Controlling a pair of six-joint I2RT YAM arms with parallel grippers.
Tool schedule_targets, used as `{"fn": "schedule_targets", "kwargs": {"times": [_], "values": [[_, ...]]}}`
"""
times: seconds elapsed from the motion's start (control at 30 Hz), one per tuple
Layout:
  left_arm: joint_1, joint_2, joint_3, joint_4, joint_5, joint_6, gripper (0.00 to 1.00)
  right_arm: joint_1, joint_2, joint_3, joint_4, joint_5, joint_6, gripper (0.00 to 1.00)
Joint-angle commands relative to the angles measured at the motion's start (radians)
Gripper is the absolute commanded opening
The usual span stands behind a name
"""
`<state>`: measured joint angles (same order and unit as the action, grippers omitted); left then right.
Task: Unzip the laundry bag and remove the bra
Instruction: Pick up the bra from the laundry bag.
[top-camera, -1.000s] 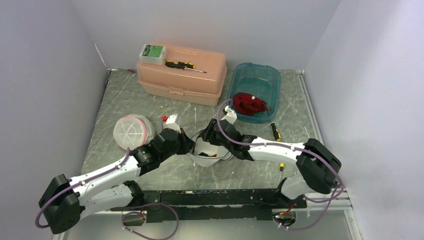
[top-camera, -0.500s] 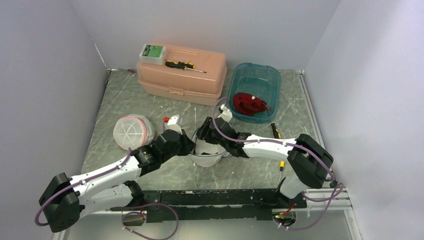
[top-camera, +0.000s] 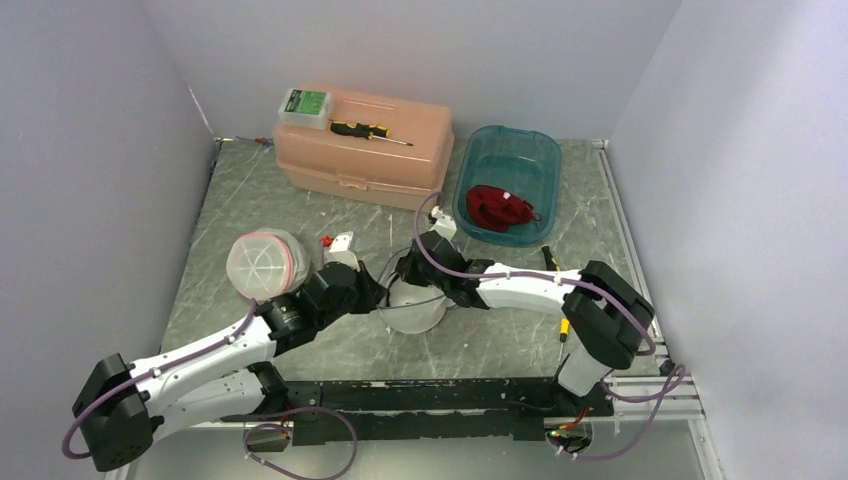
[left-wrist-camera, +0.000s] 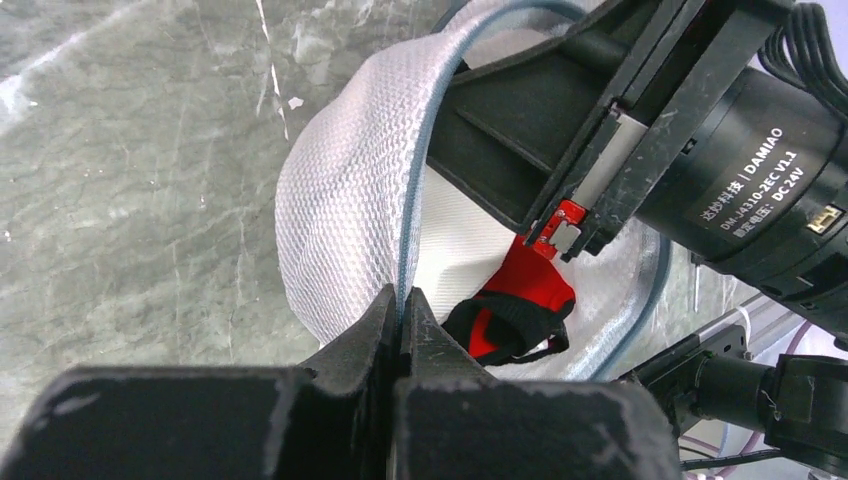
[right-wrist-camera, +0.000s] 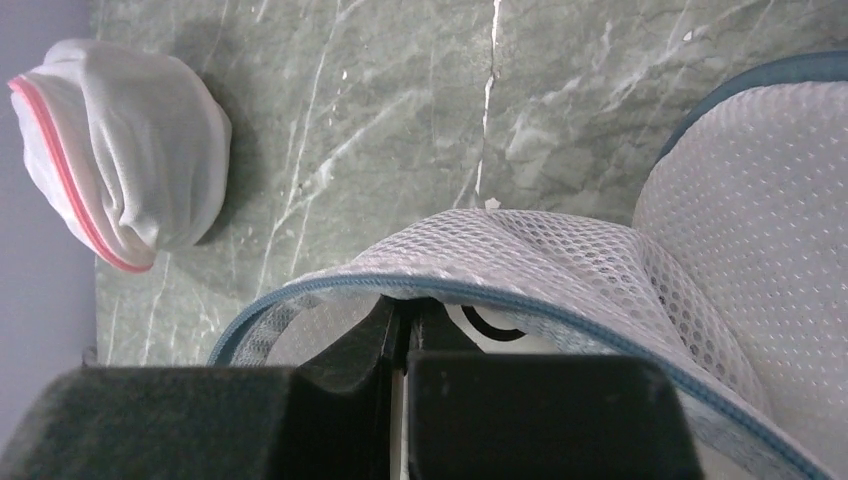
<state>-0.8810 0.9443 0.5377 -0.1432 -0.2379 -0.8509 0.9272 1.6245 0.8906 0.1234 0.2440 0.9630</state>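
The white mesh laundry bag (top-camera: 418, 310) with a blue zipper rim lies mid-table between both arms, its mouth open. My left gripper (left-wrist-camera: 403, 300) is shut on the bag's zipper rim (left-wrist-camera: 420, 170) at its left side. Inside the bag lies the red and black bra (left-wrist-camera: 525, 300). My right gripper (top-camera: 405, 275) reaches into the mouth from the right. In the left wrist view its shut fingertips (left-wrist-camera: 545, 235) are at the bag's rim. In the right wrist view the right gripper (right-wrist-camera: 405, 305) has its tips tucked under the mesh rim (right-wrist-camera: 560, 260).
A second mesh bag with a pink zipper (top-camera: 262, 262) sits left of the arms. At the back stand a peach toolbox (top-camera: 365, 160) with a screwdriver (top-camera: 370, 130) and a green box (top-camera: 305, 103), and a blue tub (top-camera: 520, 150) holding a red garment (top-camera: 498, 208). Small screwdrivers (top-camera: 551, 262) lie at the right.
The right gripper moved left and deeper into the bag's mouth and went from open to shut. The left gripper kept its hold on the rim, and the bag's mouth shifted slightly.
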Motion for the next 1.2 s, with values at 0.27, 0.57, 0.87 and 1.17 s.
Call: {"fn": "schedule_targets", "kwargs": {"times": [0.27,0.57,0.87,1.17], "values": [[-0.007,-0.018,-0.018,0.001,-0.056,0.003,0.03,-0.004,-0.386,-0.219,0.026,-0.165,-0.299,0.0],[-0.008,0.147,-0.004,0.096,-0.02,0.015,0.03,-0.008,-0.677,-0.465,0.092,-0.224,-0.363,0.0],[-0.012,0.229,-0.011,0.231,0.025,0.021,0.03,-0.011,-0.717,-0.481,0.045,-0.21,-0.21,0.47],[-0.034,0.225,-0.009,0.257,0.008,0.034,0.03,-0.01,-0.725,-0.41,-0.052,-0.203,-0.035,0.74]]}}
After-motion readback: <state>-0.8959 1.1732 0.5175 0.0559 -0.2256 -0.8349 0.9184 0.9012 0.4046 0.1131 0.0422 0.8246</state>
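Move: The right hand's shut fingers are down inside the bag, apparently on a black strap of the bra; the bra's middle lies some 4 cm back, 3 cm to the right and 3 cm lower. The red-and-black cloth is about 8 cm back, 3 cm right and 6 cm below, and the bag's right rim roughly 6 cm back and 9 cm right. From the left hand, gripping the rim, the bra is about 5 cm right, level fore-and-aft, 4 cm below. Back and to the right the right hand swings, about 13 cm and first rising some 5 cm, drawing the bra by its black strap towards the bag's right rim; the hand turns counter-clockwise and its fingers tip up, then they open wide beside the black band. The left hand keeps its pinch on the rim, sinking about 4 cm and easing right. ##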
